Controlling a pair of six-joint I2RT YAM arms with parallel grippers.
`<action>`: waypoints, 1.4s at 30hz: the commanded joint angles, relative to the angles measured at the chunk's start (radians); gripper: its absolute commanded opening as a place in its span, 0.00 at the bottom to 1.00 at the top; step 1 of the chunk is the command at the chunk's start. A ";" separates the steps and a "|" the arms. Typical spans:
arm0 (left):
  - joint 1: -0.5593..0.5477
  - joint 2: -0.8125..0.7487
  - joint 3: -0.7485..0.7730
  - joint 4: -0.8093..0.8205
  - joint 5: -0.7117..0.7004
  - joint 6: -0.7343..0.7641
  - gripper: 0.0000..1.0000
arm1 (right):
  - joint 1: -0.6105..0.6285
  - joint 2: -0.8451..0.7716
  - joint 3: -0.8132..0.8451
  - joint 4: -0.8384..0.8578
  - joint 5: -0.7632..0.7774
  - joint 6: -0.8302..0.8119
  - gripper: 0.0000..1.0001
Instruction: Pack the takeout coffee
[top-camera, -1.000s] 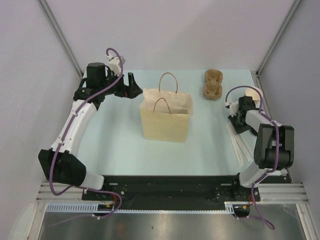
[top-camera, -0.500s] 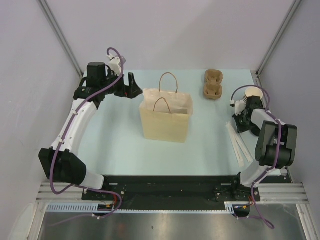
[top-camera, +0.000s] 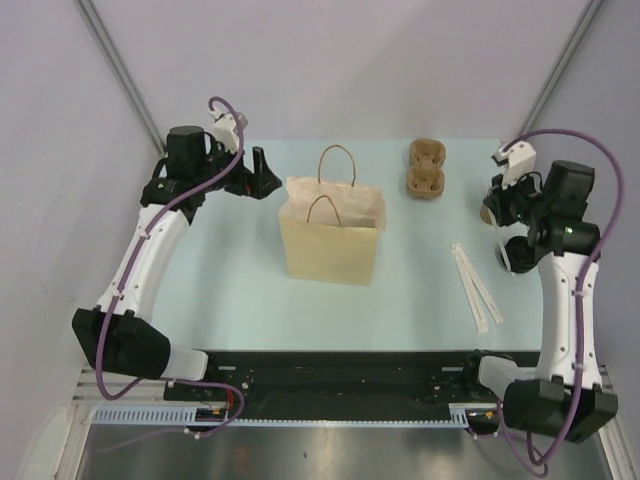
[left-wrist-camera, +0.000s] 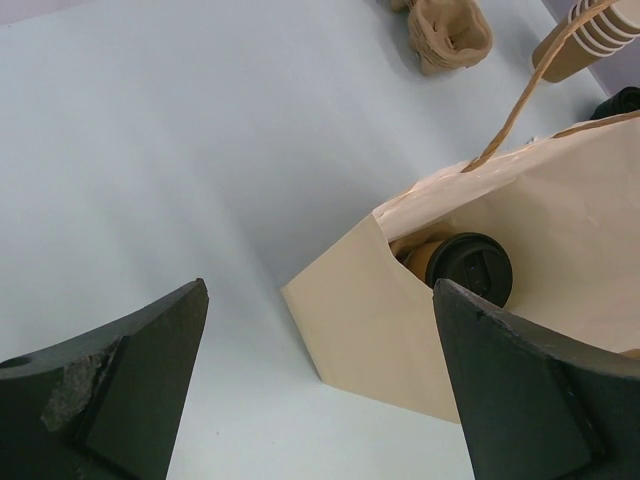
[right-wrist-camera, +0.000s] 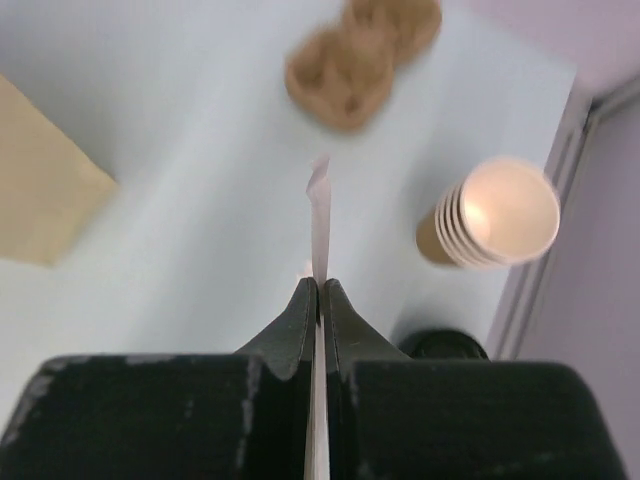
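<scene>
A tan paper bag (top-camera: 332, 240) stands open mid-table. In the left wrist view a brown cup with a black lid (left-wrist-camera: 470, 266) lies inside the bag (left-wrist-camera: 400, 330). A stack of brown kraft cups, white inside (right-wrist-camera: 495, 213), stands at the far right and also shows in the left wrist view (left-wrist-camera: 588, 35). My left gripper (top-camera: 262, 170) is open and empty, above the table left of the bag, its jaws wide apart (left-wrist-camera: 320, 300). My right gripper (right-wrist-camera: 318, 290) is shut on a white wrapped straw (right-wrist-camera: 319, 215) and is held above the table near the cup stack (top-camera: 498, 210).
A brown pulp cup carrier (top-camera: 426, 168) lies at the back, right of the bag. Two white wrapped straws (top-camera: 476, 287) lie on the table at the right. A black round thing (right-wrist-camera: 445, 345) sits beside the cup stack. Walls close in on both sides.
My right arm has lifted off the table and swung up and back, carrying a straw. The left arm has barely moved.
</scene>
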 joint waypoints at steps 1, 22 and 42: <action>0.016 -0.066 -0.021 0.052 0.008 0.017 0.99 | 0.032 -0.081 0.095 0.099 -0.210 0.217 0.00; 0.043 -0.186 -0.106 0.055 -0.070 0.014 0.99 | 0.734 0.354 0.640 0.611 -0.009 0.629 0.00; 0.048 -0.192 -0.126 0.026 -0.058 0.014 1.00 | 0.854 0.350 0.265 0.551 -0.074 0.457 0.00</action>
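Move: The right hand already holds a straw; the open paper bag lies about 38 cm to its left, level fore and aft, its middle some 16 cm lower. Cups stand 11 cm ahead and 6 cm right, the cup trays 24 cm ahead and 12 cm left; remaining straws lie 10 cm back, 1 cm right. From the left hand, the bag is about 16 cm right, 6 cm back and 18 cm down. Right hand keeps its straw, swinging some 35 cm left, up, then down above the bag; left hand backs away. ##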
